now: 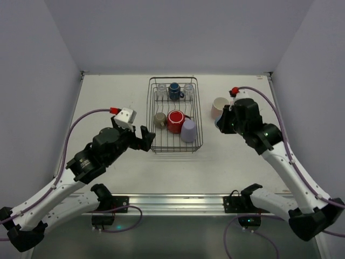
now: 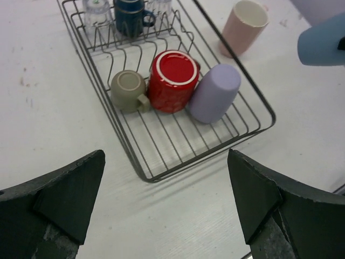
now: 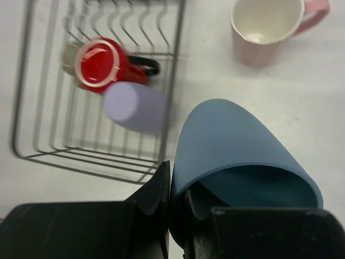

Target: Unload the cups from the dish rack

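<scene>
The dish rack (image 1: 150, 116) holds a red cup (image 1: 176, 121), a lavender cup (image 1: 188, 130), an olive cup (image 1: 160, 120), a dark blue cup (image 1: 174, 90) and two clear glasses (image 1: 161, 88). A pink cup (image 1: 219, 107) stands upright on the table right of the rack. My right gripper (image 3: 178, 189) is shut on the wall of a light blue cup (image 3: 237, 145), one finger inside it and one outside, held above the table beside the pink cup (image 3: 264, 29). My left gripper (image 2: 167, 199) is open and holds nothing, just off the rack's near left corner (image 2: 215, 149).
White walls close in the table on the left, back and right. The lavender cup (image 2: 214, 93) lies tilted against the red one (image 2: 172, 80). The rack's right rim (image 3: 173, 81) is close to the held cup.
</scene>
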`<state>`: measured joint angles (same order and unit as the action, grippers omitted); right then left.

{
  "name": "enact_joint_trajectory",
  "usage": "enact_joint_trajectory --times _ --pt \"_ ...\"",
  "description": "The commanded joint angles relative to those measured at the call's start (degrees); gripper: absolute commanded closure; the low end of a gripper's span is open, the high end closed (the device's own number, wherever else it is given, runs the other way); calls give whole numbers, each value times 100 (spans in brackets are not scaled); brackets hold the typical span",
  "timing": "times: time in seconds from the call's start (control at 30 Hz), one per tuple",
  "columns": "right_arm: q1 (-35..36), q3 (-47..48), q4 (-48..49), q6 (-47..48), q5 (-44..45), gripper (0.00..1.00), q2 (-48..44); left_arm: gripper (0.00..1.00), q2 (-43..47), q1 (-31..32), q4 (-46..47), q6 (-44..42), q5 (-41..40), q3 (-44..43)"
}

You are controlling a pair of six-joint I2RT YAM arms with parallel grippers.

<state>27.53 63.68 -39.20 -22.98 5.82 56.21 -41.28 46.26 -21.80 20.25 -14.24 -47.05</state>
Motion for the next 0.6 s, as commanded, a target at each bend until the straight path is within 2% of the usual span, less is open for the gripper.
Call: enact_joint_trajectory --times 0.0,0.3,0.57 --pt "-291 390 -800 645 114 100 697 0 -38 6 -140 -328 -711 213" --pt "-661 891 -669 1015 -81 100 2612 0 93 -3 -158 -540 -572 416" --pt "-661 997 -316 1068 -345 96 3607 0 -3 -3 -140 -548 -396 442"
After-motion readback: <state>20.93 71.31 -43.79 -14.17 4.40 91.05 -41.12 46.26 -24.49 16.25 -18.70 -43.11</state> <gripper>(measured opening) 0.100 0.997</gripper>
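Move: The right hand already holds the blue cup by its rim. The bare table spot it is being taken to lies about 7 cm ahead, 3 cm to the right and 25 cm below. The pink mug stands some 9 cm beyond that spot. In the rack, the lavender cup is about 5 cm ahead and 15 cm left of the hand, the red mug 10 cm ahead and 22 cm left. From the left hand the spot is roughly 12 cm ahead and 43 cm right. Keeping its pinch on the blue cup's rim, the right hand carries it down about 15 cm and some 6 cm forward, towards the bare table between the rack and the near side of the pink mug. On the way it tips the fingers steeply down, nearly 30 degrees, and rolls its left side lower. The empty left hand, still wide open, sinks about 4 cm and then stays. ##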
